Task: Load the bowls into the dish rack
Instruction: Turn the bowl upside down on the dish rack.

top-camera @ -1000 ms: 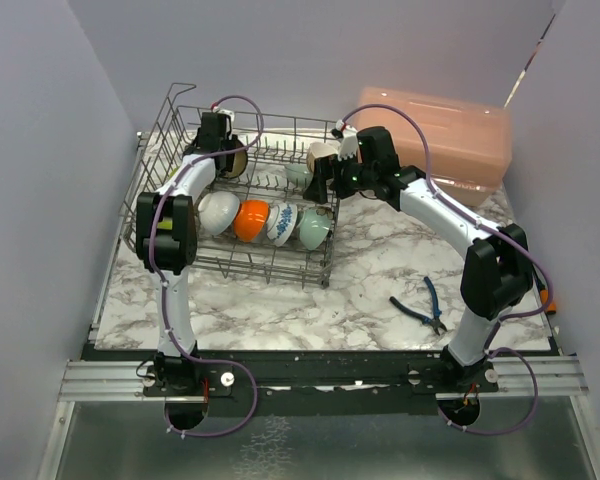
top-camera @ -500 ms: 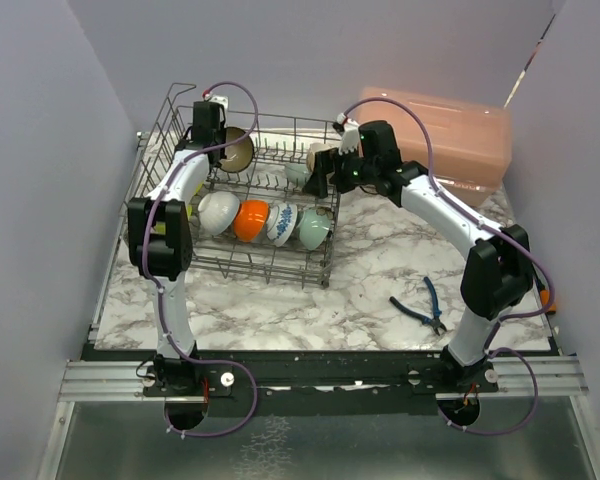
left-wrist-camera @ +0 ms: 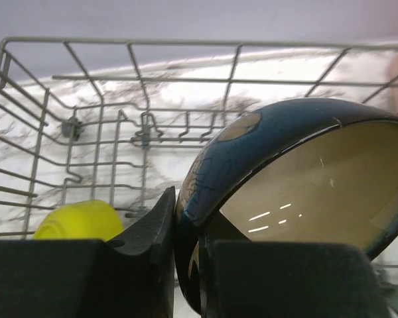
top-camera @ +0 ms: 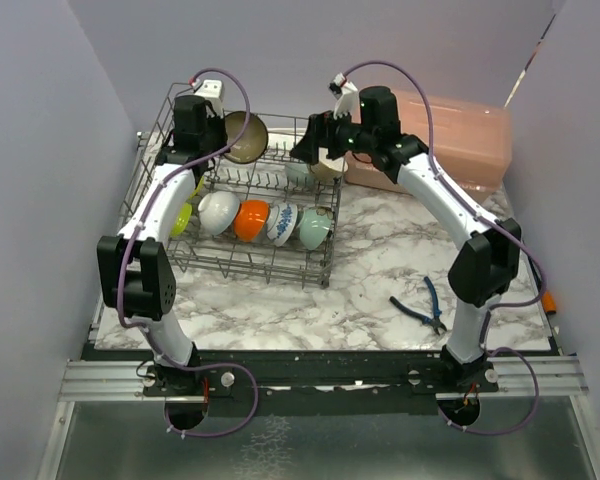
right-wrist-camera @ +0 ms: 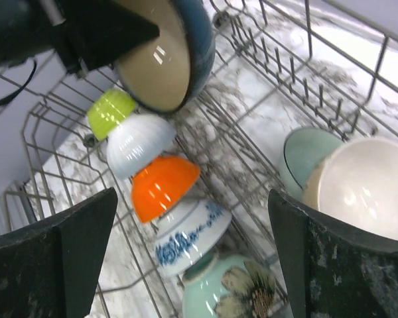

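Observation:
My left gripper is shut on the rim of a dark blue bowl with a beige inside, held above the back left of the dish rack. The left wrist view shows that bowl pinched between my fingers. My right gripper hangs open over the rack's back right, holding nothing. In the rack's front row stand lime-yellow, white, orange, blue-patterned and flowered teal bowls. A pale teal bowl and a cream bowl lean at the back.
A pink lidded box stands behind the right arm at the back right. Blue-handled pliers lie on the marble table to the right of the rack. Purple walls close in both sides.
My left gripper shut on the dark blue bowl and lifted it up and back from the rack. My right gripper, still open, rose and drew back from the cream bowl.

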Controlling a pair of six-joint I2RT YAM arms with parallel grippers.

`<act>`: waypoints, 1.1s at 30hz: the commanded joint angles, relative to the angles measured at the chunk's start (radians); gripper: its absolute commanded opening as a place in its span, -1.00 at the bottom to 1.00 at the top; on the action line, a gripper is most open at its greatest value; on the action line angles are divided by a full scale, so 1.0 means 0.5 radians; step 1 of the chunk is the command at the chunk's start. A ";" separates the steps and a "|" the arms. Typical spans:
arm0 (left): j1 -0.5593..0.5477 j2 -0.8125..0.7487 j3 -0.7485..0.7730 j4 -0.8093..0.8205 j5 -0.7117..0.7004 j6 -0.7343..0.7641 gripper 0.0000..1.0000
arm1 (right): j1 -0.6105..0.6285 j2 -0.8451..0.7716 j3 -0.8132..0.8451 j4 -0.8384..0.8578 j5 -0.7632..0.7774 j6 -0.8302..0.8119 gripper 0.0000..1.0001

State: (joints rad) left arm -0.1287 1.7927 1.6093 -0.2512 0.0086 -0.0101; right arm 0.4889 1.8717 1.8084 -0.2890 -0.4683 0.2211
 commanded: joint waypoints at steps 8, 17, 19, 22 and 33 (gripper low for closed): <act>-0.181 -0.471 -0.469 0.495 0.512 -0.336 -1.00 | 0.042 0.525 0.556 0.080 -0.361 0.283 0.89; -0.189 -0.639 -0.620 0.674 0.652 -0.418 0.05 | 0.062 0.532 0.502 -0.012 -0.168 0.197 -0.99; -0.164 -0.687 -0.661 0.676 0.677 -0.486 0.61 | 0.057 0.462 0.429 0.000 -0.162 0.151 -1.00; -0.089 -0.753 -0.733 0.686 0.827 -0.682 0.98 | 0.045 0.334 0.298 0.071 -0.209 0.111 -1.00; 0.000 -0.771 -0.962 0.631 1.494 -1.329 0.98 | 0.044 0.013 0.038 0.352 -0.416 0.159 -1.00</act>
State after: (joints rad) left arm -0.1242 1.3998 1.1637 0.0917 0.5793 -0.5438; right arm 0.5064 1.9556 1.7874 -0.2569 -0.5735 0.2546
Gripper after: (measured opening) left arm 0.988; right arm 0.094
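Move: The blue bowl with the beige inside is already pinched by the left gripper, its middle about 6 cm to the right and 2 cm ahead. The open right gripper is some 22 cm right of the left one, 5 cm back and 6 cm higher. From the right gripper the blue bowl lies roughly 16 cm left, 6 cm ahead, 6 cm lower; the racked cream bowl 6 cm ahead, 4 cm right; the orange bowl 7 cm back, 13 cm left, both about 16 cm below. Pass the blue bowl across: carry it back and right about 11 cm with the left gripper while the right reaches left, forward and down to meet it and shuts on the rim. Then open the left fingers wide, draw back and up, rolling its left side down to some 40 degrees in all, as the right takes the bowl back and a little right, dipping, then rising. ##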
